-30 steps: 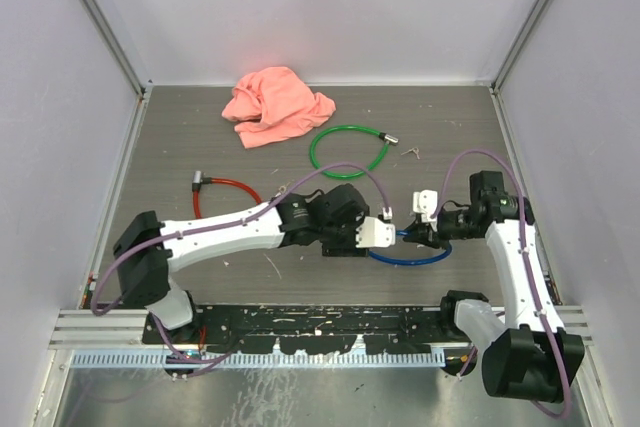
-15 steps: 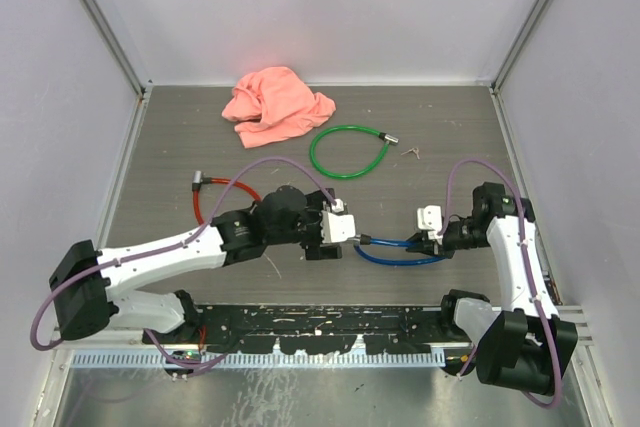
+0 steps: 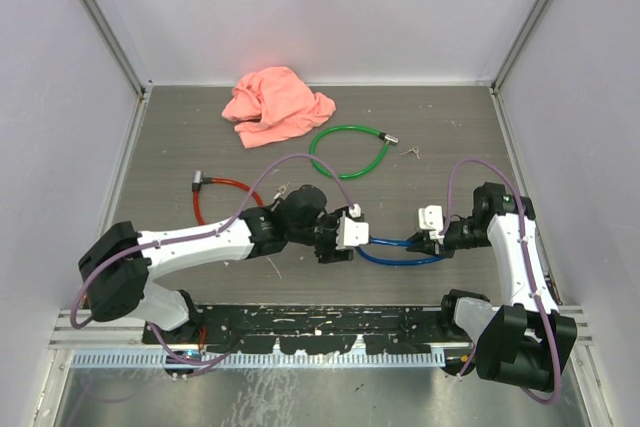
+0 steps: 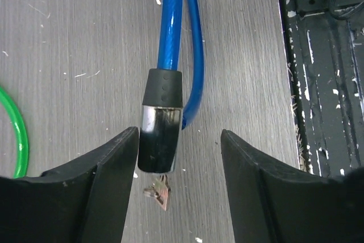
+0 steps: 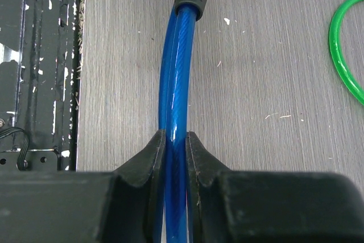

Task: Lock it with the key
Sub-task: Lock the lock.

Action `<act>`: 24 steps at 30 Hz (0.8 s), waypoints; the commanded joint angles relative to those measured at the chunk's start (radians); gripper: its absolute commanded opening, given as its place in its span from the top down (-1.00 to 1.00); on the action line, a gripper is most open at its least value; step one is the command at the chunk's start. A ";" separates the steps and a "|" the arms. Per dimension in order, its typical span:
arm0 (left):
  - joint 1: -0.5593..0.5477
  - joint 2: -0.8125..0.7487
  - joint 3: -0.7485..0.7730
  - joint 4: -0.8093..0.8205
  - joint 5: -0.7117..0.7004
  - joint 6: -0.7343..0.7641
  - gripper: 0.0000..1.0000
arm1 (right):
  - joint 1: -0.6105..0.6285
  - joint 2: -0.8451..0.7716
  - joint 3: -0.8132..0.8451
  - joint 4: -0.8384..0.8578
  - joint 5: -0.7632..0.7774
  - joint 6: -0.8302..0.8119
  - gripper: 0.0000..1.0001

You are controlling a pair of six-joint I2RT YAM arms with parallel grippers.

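Observation:
The blue cable lock point(image 3: 400, 257) is held up above the table between my two grippers. In the left wrist view its chrome lock barrel point(image 4: 161, 140) with a black collar points at me, and a small key point(image 4: 159, 189) sticks out of its end. My left gripper point(image 4: 179, 135) is open around the barrel: the left finger is close against it and the right finger stands well apart. My right gripper point(image 5: 176, 138) is shut on the blue cable point(image 5: 176, 83), gripping one strand, with the other passing beneath. The right gripper point(image 3: 432, 237) faces the left gripper point(image 3: 352, 232).
A green cable lock point(image 3: 348, 152) lies behind the blue one, with a red cable lock point(image 3: 225, 192) to the left. A pink cloth point(image 3: 275, 105) is bunched at the back. The black base rail point(image 3: 320, 322) runs along the near edge.
My left gripper let go, drew back to the left with its jaws wide, then returned to the barrel end, jaws narrower. The right gripper has kept its hold on the cable.

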 commanded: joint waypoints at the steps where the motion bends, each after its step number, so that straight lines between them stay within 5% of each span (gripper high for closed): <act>1: 0.000 0.048 0.078 0.065 0.036 -0.029 -0.12 | -0.009 0.006 0.027 -0.013 0.032 -0.030 0.98; 3: 0.000 0.073 0.103 0.037 0.029 -0.030 0.09 | -0.008 0.003 0.026 -0.013 0.035 -0.029 0.98; 5: -0.001 0.089 0.128 -0.007 0.007 -0.033 0.51 | -0.010 -0.002 0.025 -0.009 0.038 -0.029 0.98; 9: 0.000 0.080 0.166 -0.090 -0.039 -0.010 0.93 | -0.009 -0.027 0.012 0.023 0.002 -0.029 0.98; 18: -0.002 0.063 0.350 -0.431 -0.194 0.101 1.00 | 0.018 0.018 0.012 0.130 -0.137 -0.025 0.95; 24: -0.025 0.128 0.418 -0.507 -0.233 0.095 1.00 | 0.100 0.049 -0.022 0.194 -0.132 0.024 0.83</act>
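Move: The blue lock's metal barrel hangs between your open left fingers, roughly 1 cm forward, 1 cm right and 1 cm below their midpoint. Its key pokes from the near end, about 2 cm left, 1 cm forward and 2 cm below. The green lock's centre is around 19 cm forward, 2 cm left and 13 cm below. From the right gripper, pinching the cable, the barrel is some 8 cm left, 1 cm forward and level. Bring the left gripper about 1.5 cm right and slightly down and forward, and shut the fingers on the blue lock's metal barrel. Keeping that grip, lift about 3.5 cm while going some 2 cm left and 2 cm forward, tipping the fingers 10 degrees further down. Keep the right fingers pinched on the cable and follow forward and left about 3 cm, rising slightly. ##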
